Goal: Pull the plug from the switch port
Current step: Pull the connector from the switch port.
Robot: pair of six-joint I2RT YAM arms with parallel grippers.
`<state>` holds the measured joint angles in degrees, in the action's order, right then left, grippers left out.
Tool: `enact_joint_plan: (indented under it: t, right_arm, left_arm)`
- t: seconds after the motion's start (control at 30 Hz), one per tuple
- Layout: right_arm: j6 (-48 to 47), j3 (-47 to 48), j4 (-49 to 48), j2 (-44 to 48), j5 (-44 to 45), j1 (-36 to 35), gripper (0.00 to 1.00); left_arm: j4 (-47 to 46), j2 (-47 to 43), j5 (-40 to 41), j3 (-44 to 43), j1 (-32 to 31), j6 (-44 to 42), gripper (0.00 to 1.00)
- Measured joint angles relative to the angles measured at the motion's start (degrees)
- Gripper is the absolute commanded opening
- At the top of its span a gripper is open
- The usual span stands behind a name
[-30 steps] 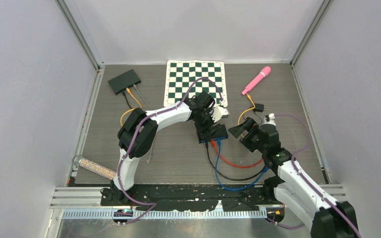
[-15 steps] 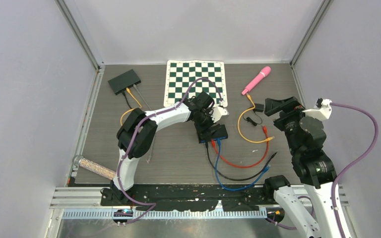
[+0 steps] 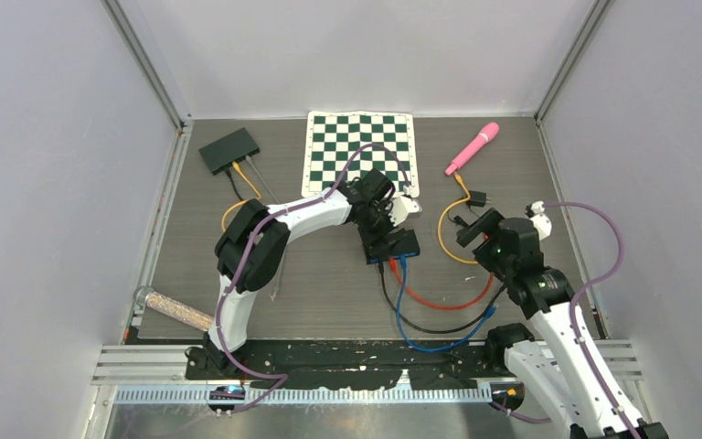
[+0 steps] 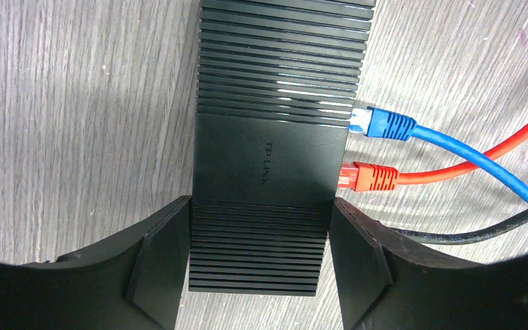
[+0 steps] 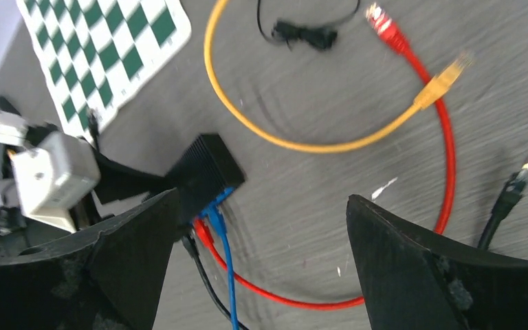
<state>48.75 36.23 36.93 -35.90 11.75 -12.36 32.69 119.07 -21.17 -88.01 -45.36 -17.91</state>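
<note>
The black switch [image 3: 395,245] lies on the table, and my left gripper [image 3: 377,230] is shut on its short end. In the left wrist view the jaws [image 4: 260,268] press both sides of the switch [image 4: 275,137]. A blue plug [image 4: 381,124], a red plug [image 4: 368,177] and a black cable [image 4: 454,237] sit in its ports. My right gripper [image 3: 473,230] is open and empty, above the table to the right of the switch. In its wrist view, the open jaws [image 5: 261,199] frame the switch [image 5: 203,172] and the blue plug [image 5: 213,210].
A loose yellow cable [image 5: 302,144] with a free plug [image 5: 447,79], a free red plug [image 5: 385,20] and a free black plug [image 5: 515,182] lie right of the switch. Behind stand a chessboard [image 3: 360,151], a pink wand [image 3: 473,147] and a second black box [image 3: 229,149].
My right arm swung up and away to the right, then came back down beside the switch, still open. The yellow cable's end now lies free. My left gripper has not moved.
</note>
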Motion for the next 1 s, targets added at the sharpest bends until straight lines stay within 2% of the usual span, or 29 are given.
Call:
enact_joint_plan:
  t: [0.2, 0.4, 0.5, 0.83, 0.9, 1.0]
  right_arm:
    - [1.4, -4.2, -3.2, -2.8, -7.1, 0.0, 0.95]
    - [4.2, -11.4, -11.5, -6.0, -17.3, 0.0, 0.83]
    - [6.1, -16.2, -15.1, -8.1, -21.3, 0.0, 0.81]
    - [9.1, -20.5, -20.1, -8.5, -23.7, 0.0, 0.72]
    - [9.7, -21.7, -22.7, -10.2, -25.0, 0.0, 0.66]
    - [10.3, -22.4, -26.0, -13.9, -26.9, -0.3, 0.64]
  left_arm:
    - [0.0, 0.0, 0.0, 0.0, 0.0, 0.0, 0.29]
    - [0.0, 0.0, 0.0, 0.0, 0.0, 0.0, 0.29]
    - [0.0, 0.0, 0.0, 0.0, 0.0, 0.0, 0.29]
    - [0.0, 0.0, -0.1, 0.0, 0.0, 0.0, 0.29]
    - [0.0, 0.0, -0.1, 0.0, 0.0, 0.0, 0.29]
    - [0.0, 0.0, -0.1, 0.0, 0.0, 0.0, 0.29]
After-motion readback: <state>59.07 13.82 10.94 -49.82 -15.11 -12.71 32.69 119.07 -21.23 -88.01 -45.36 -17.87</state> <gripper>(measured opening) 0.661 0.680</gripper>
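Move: The blue plug in the switch's near side lies roughly 15 cm to the right hand's left, about level with it fore and aft, and some 14 cm below. The red plug sits about 2 cm to the left of the blue plug, the black plug about 4 cm. The switch's middle is around 4 cm beyond the blue plug and 2 cm left of it. From the left hand, the blue plug is about 4 cm back, 4 cm right and a little lower. With the left hand still gripping the switch by its long sides and staying put, the right hand touches nothing yet: it drops about 12 cm and swings some 8 cm left, drawing slightly back, towards the blue plug. Its wrist rolls left side up about 25 degrees and tips further down while its wide-open fingers close by about a third. ##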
